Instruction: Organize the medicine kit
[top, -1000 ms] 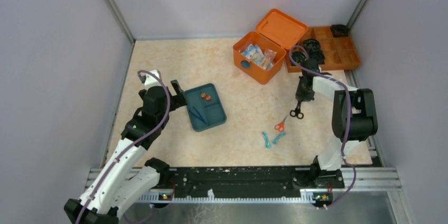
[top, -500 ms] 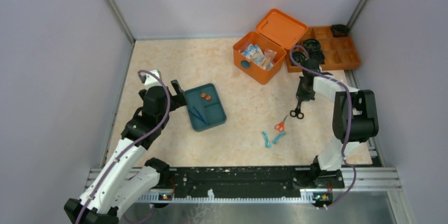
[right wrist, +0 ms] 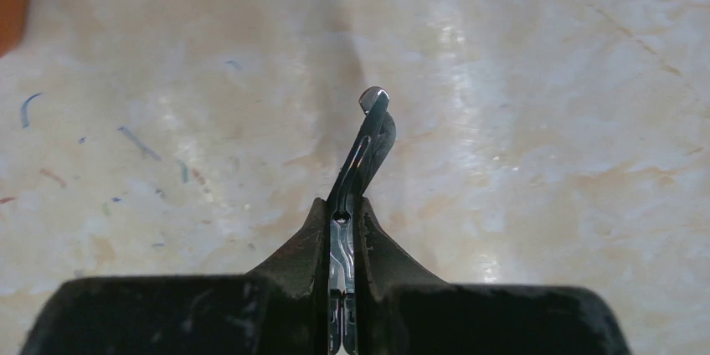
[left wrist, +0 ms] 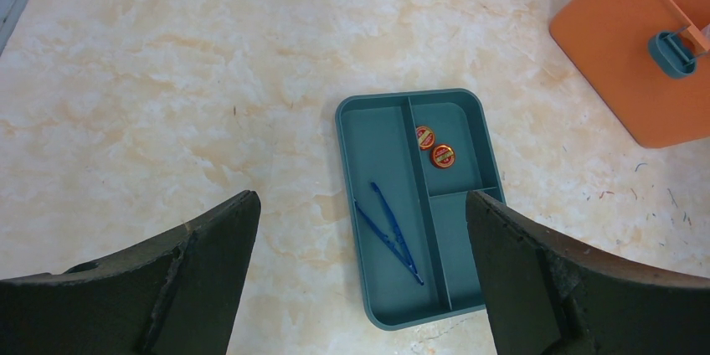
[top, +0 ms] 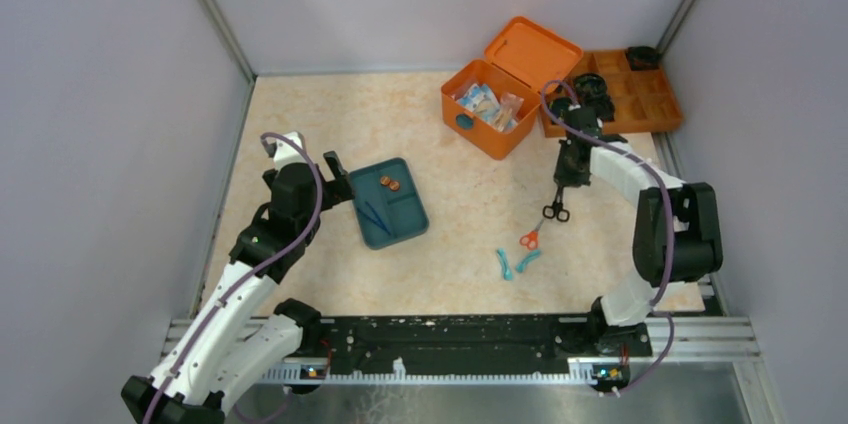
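Note:
The medicine kit (top: 487, 114) is an orange box with its lid (top: 532, 52) swung open and packets inside; its front wall and teal latch show in the left wrist view (left wrist: 645, 62). My right gripper (top: 566, 180) (right wrist: 343, 208) is shut on the metal blades of black-handled scissors (top: 555, 211) (right wrist: 366, 133), just right of the kit and above the table. My left gripper (top: 335, 179) (left wrist: 360, 198) hangs wide open over the left side of the teal tray (top: 394, 202) (left wrist: 393, 204), holding nothing.
The teal tray holds blue tweezers (left wrist: 389, 234) and two round tins (left wrist: 434, 146). Orange-handled scissors (top: 530, 238) and teal clips (top: 515, 263) lie on the table in front of the right gripper. A flat orange divided tray (top: 640, 94) stands at the back right by the wall.
My right gripper has moved a little left and toward the back, carrying the black scissors with it. The left arm has not moved.

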Controlling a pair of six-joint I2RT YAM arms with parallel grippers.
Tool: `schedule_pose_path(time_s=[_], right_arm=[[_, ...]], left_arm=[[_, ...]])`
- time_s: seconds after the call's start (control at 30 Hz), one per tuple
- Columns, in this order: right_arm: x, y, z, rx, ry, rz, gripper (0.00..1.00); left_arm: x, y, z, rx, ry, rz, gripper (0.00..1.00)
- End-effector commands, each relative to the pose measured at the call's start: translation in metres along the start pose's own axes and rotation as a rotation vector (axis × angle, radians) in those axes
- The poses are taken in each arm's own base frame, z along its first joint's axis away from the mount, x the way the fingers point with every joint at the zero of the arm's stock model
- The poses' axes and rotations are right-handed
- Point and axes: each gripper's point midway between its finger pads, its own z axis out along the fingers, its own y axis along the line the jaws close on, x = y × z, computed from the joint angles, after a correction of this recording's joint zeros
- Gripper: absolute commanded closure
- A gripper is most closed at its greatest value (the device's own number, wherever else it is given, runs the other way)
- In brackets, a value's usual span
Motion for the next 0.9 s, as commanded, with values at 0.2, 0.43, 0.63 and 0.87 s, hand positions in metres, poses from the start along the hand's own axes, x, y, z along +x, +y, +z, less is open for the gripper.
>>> schedule_pose_path(time_s=[0.2,0.43,0.63,0.87], right_arm=[[-0.013,0.126,-0.055,-0.209,-0.110,-0.142,1.00],[0.019,0.240,-0.082,-0.395,-0.085,-0.276,1.00],[0.049,0.326,-0.101,-0.499,-0.071,-0.410,1.00],[0.079,0.401,-0.123,-0.625,-0.045,-0.513,1.00]], left_arm=[[0.003,0.002,0.001,-0.004,-0.002,0.004,0.01],[-0.004,0.011,-0.003,-0.042,-0.028,-0.016,0.01],[-0.019,0.035,-0.019,-0.138,-0.111,-0.073,0.01],[-0.047,0.060,-0.057,-0.195,-0.200,-0.139,0.01]])
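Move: The black-handled scissors are already in the right fingers, and the teal tray they go to lies about 41 cm to the left, some 3 cm nearer the base, 4 cm lower. Two round caps in the tray are about 42 cm left and 2 cm ahead. The orange box stands about 17 cm left and 18 cm ahead; the orange scissors lie 6 cm left and 10 cm back. From the left hand the tray is about 9 cm right, 6 cm ahead, 20 cm below. The black-handled scissors, gripped throughout, are swept fast to the left by the right hand, some 38 cm past the near side of the orange box to above the tray, climbing about 6 cm in the first half and turning roughly 40 degrees counter-clockwise. Late on, the open left hand draws away from the tray, about 5 cm left, with some back and up. ##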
